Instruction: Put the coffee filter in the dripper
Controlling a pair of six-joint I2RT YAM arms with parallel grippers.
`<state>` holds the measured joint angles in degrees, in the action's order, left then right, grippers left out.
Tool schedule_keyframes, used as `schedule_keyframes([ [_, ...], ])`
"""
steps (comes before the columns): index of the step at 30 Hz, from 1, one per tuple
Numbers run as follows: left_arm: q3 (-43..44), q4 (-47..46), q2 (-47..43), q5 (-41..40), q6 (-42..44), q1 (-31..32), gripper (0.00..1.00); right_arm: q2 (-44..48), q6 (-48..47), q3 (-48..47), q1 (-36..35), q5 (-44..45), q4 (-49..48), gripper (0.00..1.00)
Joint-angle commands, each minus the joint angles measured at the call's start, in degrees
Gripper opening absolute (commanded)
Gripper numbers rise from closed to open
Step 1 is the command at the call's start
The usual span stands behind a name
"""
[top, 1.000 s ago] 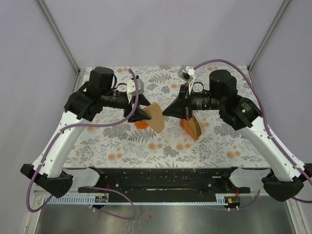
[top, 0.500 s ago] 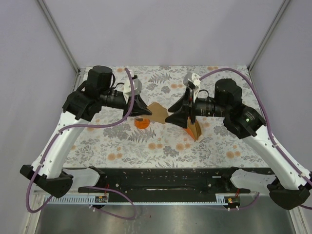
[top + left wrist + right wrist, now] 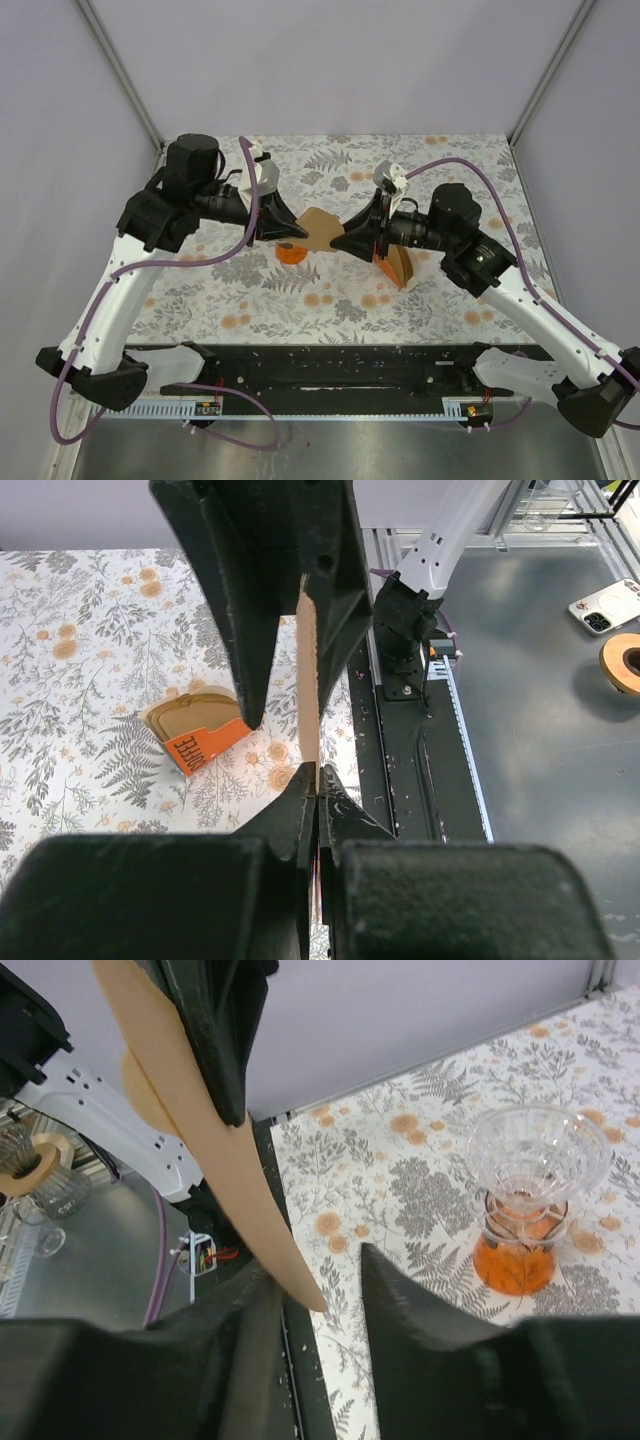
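The coffee filter (image 3: 320, 228), a thin light-brown paper fan, hangs in the air between my two grippers. My left gripper (image 3: 298, 234) is shut on its edge. In the left wrist view the filter (image 3: 308, 680) stands edge-on, pinched at my left gripper (image 3: 318, 785). My right gripper (image 3: 325, 1280) is open, and the lower tip of the filter (image 3: 190, 1110) sits loose between its jaws, close to the left one. The dripper (image 3: 527, 1175), clear with an orange base, stands upright on the table below the filter. In the top view only the orange base of the dripper (image 3: 293, 255) shows.
A beige and orange wedge-shaped holder (image 3: 398, 265) with a stack of brown papers stands under my right arm; in the left wrist view the holder (image 3: 195, 735) is left of the filter. The floral tablecloth (image 3: 300, 300) ends at a black rail (image 3: 330, 375) by the arm bases.
The filter has passed from my right gripper to my left: the left jaws closed on it and the right jaws opened. Both arms shifted slightly and the filter sits a little higher.
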<state>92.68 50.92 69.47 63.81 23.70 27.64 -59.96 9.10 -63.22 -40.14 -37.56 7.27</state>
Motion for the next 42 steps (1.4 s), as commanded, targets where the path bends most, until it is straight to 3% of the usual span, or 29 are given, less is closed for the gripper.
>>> schedule_keyframes([
  [1, 1.97, -3.45, -0.83, 2.46, -2.25, -0.39, 0.0, 0.2, 4.78, 0.91, -0.47, -1.11, -14.55, 0.37],
  [6, 1.8, -6.7, -0.57, -2.89, -6.91, -1.01, 0.0, 1.51, 3.56, 2.4, -1.61, 3.0, -16.41, 0.1],
  [8, 1.54, -8.28, -0.48, -6.31, -9.28, -1.71, 0.25, 2.65, 1.28, 2.75, -2.13, 8.01, -14.84, 0.04],
  [10, 1.8, -9.51, -0.48, -9.3, -11.92, -2.76, 0.42, 3.54, -0.57, 2.93, -2.4, 12.58, -13.08, 0.0],
  [12, 2.41, -10.31, -0.39, -13.43, -14.64, -4.16, 0.68, 3.89, -2.24, 2.75, -2.84, 18.55, -11.5, 0.0],
  [14, 3.55, -10.57, -0.39, -17.99, -16.23, -6.01, 0.85, 3.8, -4.43, 2.23, -3.98, 24.44, -9.65, 0.0],
  [16, 4.95, -10.84, -0.39, -20.99, -17.98, -8.64, 0.91, 3.28, -8.03, 1.35, -5.9, 31.64, -8.07, 0.0],
  [21, 7.94, -10.31, -0.57, -25.75, -23.44, -11.11, 0.94, -1.02, -26.72, -2.16, -15.82, 57.9, -7.71, 0.0],
  [23, 8.65, -10.05, -0.65, -24.88, -28.7, -11.11, 0.9, -4.0, -36.47, -2.87, -21.18, 69.5, -12.34, 0.0],
  [26, 8.57, -10.05, -0.65, -22.6, -35.28, -11.03, 0.89, -8.05, -47.75, -1.91, -24.45, 78.85, -22.88, 0.0],
  [28, 8.3, -10.05, -0.65, -21.54, -38.1, -11.11, 0.9, -9.72, -52.23, -1.12, -25.77, 82.63, -28.77, 0.0],
  [30, 7.86, -10.13, -0.39, -20.4, -41.09, -11.03, 0.97, -12.53, -59.6, -0.5, -27.35, 85.62, -36.93, 0.0],
  [35, 5.14, -12.24, -0.13, -20.65, -47.34, -11.2, 0.98, -22.11, -79.73, -3.31, -29.73, 92.13, -54.08, 0.0],
  [42, 1.19, -17.16, 1.01, -19.69, -52.0, -11.64, 0.98, -28.36, -89.86, -5.07, -32.72, 93.46, -61.75, 0.0],
])
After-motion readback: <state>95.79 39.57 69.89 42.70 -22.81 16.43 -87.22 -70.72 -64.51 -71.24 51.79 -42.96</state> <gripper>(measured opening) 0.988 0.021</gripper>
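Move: Just off the right hand's half-open fingers, the coffee filter's middle lies about 4 cm to the left and 2 cm ahead, already pinched by the left hand from its far side, its middle about 4 cm to that hand's right. The dripper stands on the carafe roughly 14 cm ahead of the right hand, 11 cm to its left and 23 cm below; the filter packet is some 12 cm ahead, 14 cm right and 32 cm down. Closing on the near edge of the filter while rising about 3 cm, the right hand pinches it. The left fingers then open wide and let go, that hand going about 9 cm forward, some 4 cm left and 4 cm up, swinging some 40 degrees counter-clockwise and rolling. The right hand carries the filter about 10 cm forward, nearer the dripper, turning from pointing left to pointing forward with a roll. ##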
